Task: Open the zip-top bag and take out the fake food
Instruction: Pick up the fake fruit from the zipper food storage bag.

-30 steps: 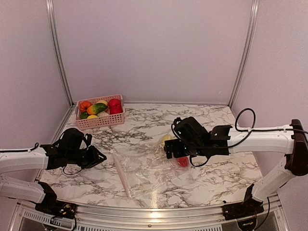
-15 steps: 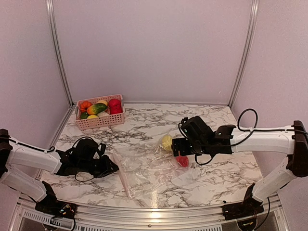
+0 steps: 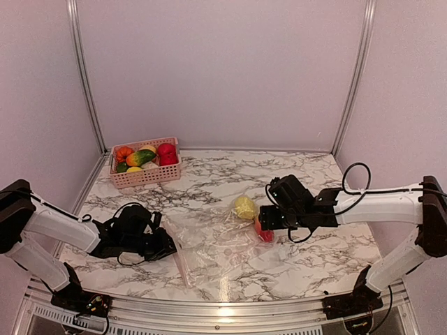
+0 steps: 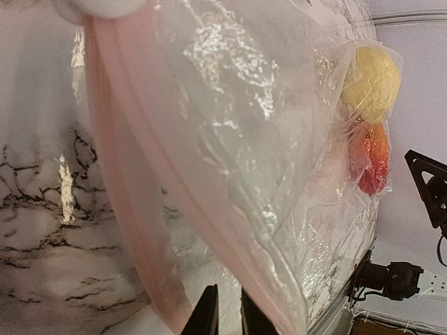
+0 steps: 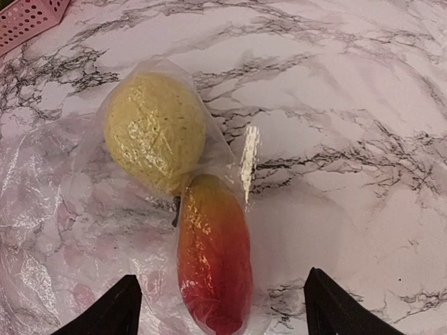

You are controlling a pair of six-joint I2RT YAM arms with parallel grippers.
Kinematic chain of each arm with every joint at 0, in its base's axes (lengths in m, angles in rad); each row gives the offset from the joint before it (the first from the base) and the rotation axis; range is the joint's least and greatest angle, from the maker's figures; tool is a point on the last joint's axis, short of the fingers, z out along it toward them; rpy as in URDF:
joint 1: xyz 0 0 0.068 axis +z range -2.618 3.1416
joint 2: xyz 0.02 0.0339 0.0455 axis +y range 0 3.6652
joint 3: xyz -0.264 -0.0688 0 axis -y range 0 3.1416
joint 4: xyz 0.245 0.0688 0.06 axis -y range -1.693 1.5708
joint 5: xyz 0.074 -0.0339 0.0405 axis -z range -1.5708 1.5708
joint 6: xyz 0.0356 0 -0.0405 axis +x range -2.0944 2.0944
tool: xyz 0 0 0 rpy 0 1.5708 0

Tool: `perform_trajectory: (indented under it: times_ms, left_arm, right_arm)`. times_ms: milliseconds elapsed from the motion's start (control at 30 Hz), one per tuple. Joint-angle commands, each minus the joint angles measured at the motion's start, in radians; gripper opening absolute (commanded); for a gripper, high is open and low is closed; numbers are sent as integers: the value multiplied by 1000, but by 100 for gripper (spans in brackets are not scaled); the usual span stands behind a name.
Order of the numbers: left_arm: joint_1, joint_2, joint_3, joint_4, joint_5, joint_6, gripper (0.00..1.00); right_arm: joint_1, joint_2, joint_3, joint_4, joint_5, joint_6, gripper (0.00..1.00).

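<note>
The clear zip-top bag lies flat on the marble table, its pink zip strip toward the left arm. Two pieces of fake food sit inside its far corner, a yellow round fruit and a red-orange elongated one. My left gripper is at the zip edge, with its jaws closed to a thin slit on the bag's film. The right gripper is open, and its fingers straddle the red fruit through the plastic without touching it.
A pink slatted basket holding several toy fruits stands at the back left of the table. Metal frame posts rise at the back corners. The table's near edge runs just below the bag.
My left arm swung in to the bag's zip edge and its jaws narrowed. The right gripper slid off the yellow fruit to over the red one, its jaws a little narrower.
</note>
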Motion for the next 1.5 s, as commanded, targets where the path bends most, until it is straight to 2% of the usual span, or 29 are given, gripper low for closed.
perform_trajectory:
  times_ms: [0,267,500,800,1200,1467]
  left_arm:
    - [-6,28,21,43,-3,-11,12]
    - [-9,44,24,43,-3,-13,12]
    - [-10,48,27,39,-2,-11,12]
    - [-12,51,33,28,-2,-7,12]
    - [-16,56,42,18,-5,-7,12]
    - [-20,64,51,15,-6,-3,12]
  right_arm:
    - [-25,20,-10,52,-23,4,77]
    - [-48,75,-27,101,-65,1,60]
    - [-50,98,-42,104,-56,14,51]
    - [-51,111,-46,86,-44,37,26]
    - [-50,64,-26,21,-4,60,15]
    - [-50,118,-29,8,14,76,10]
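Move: The red-orange mango, still inside the bag, lies almost straight under the right gripper, about 6 cm below and 1 cm ahead. The round yellow fruit sits about 8 cm ahead and 5 cm to the left of this hand, also some 6 cm lower. The bag's zip mouth is roughly 27 cm to the left, 6 cm back and 8 cm below. From the left hand, the mango is about 28 cm right and 7 cm ahead, at its own height. Sink the right gripper some 3.5 cm onto the bagged mango, easing about 1 cm forward as you go. Close the widely opened fingers steadily until nearly shut, pinching the bag film on top of the mango rather than spanning the fruit, then draw about 1 cm to the right with it. ##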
